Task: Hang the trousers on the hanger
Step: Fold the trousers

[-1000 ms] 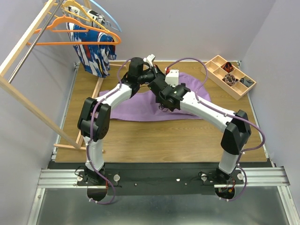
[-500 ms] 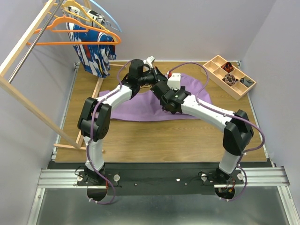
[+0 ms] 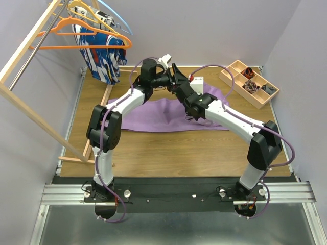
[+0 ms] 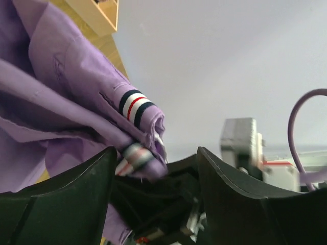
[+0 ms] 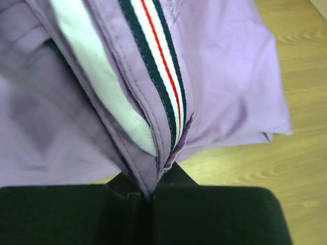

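Note:
The lilac trousers (image 3: 153, 116) lie spread across the back of the table. My right gripper (image 3: 178, 80) is shut on their striped waistband (image 5: 163, 81) and holds that edge lifted; its jaws are pressed together on the fold (image 5: 150, 191). My left gripper (image 3: 168, 76) is right beside it, open (image 4: 156, 153). The striped waistband end (image 4: 135, 104) hangs between its two spread fingers (image 4: 76, 199), close to the left one. The orange hanger (image 3: 82, 38) hangs on the rack rail at the far left, away from both grippers.
A wooden clothes rack (image 3: 30, 46) stands along the left side. It carries a blue, white and red patterned garment (image 3: 99, 58), a yellow hanger (image 3: 82, 7) and a light blue hanger (image 3: 120, 20). A wooden compartment tray (image 3: 250, 84) sits at back right.
My right gripper has moved back and right, lifting the waistband toward my left gripper. The trousers' right part has shifted with it. The left gripper has barely moved.

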Motion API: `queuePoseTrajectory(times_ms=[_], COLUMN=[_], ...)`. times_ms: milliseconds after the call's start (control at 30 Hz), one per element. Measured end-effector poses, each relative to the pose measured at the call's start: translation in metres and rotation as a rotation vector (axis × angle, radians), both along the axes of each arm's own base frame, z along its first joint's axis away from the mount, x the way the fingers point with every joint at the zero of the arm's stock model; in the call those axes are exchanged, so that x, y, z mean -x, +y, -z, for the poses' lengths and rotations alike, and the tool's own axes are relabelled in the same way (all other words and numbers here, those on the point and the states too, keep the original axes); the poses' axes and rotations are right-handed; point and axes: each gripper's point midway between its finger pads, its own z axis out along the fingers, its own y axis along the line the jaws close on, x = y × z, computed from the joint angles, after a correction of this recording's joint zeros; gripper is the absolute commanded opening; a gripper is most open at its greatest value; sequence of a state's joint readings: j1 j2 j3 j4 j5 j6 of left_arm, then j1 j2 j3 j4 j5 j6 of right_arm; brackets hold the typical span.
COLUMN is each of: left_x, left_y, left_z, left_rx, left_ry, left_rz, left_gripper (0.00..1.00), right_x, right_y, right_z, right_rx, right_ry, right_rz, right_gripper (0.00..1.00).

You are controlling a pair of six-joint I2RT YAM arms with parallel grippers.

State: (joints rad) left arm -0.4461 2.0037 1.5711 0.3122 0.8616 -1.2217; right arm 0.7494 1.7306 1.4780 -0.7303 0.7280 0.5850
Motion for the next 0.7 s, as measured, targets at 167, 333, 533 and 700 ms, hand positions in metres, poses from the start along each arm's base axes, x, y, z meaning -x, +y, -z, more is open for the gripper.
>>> queuePoseTrajectory(times_ms=[167, 333, 533, 700], left_x=[-0.007, -0.009, -0.016, -0.013], left_y=[0.001, 0.004, 0.013, 0.016], left_z=[-0.001, 0.021, 0.095, 0.162], left_rx=[-0.037, -0.125, -0.307, -0.419], left_ry=[-0.07, -0.112, -0.087, -0.022], left_rz=[0.006, 0.009, 0.01, 0.04], left_gripper=[0.73, 0.73, 0.73, 0.73], right_x=[0.006, 0.012, 0.012, 0.009], right_y=[-0.033, -0.063, -0.085, -0.085], right_z=[0.005, 0.004, 0.011, 0.028], right_rx=[0.036, 0.053, 0.072, 0.091], right_ry=[0.068, 0.099, 0.129, 0.168], right_rz=[0.056, 0.108, 0.157, 0.16], right_gripper=[0.01, 0.01, 0.01, 0.01])
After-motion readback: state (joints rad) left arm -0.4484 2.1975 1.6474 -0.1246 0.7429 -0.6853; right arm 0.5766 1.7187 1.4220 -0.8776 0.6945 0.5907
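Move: Beneath the left hand, some 22 cm down, about 2 cm back and 4 cm to its left, lies the middle of the flat trousers. The raised waistband, already pinched by the right hand, is roughly 9 cm to the left hand's right, 4 cm back and 8 cm lower. From the right hand, the trousers' right end is about 8 cm right, 2 cm ahead and 14 cm below; the wooden tray lies 24 cm right, 17 cm ahead, 13 cm lower. Dropping towards the flat trousers, the left hand sinks about 16 cm with its fingers staying open and tipping some 25 degrees downward. The right hand keeps its pinch on the waistband and carries it about 8 cm to the right, away from the left hand and over the trousers' right end, then lowers it a little, tilting slightly further down. ##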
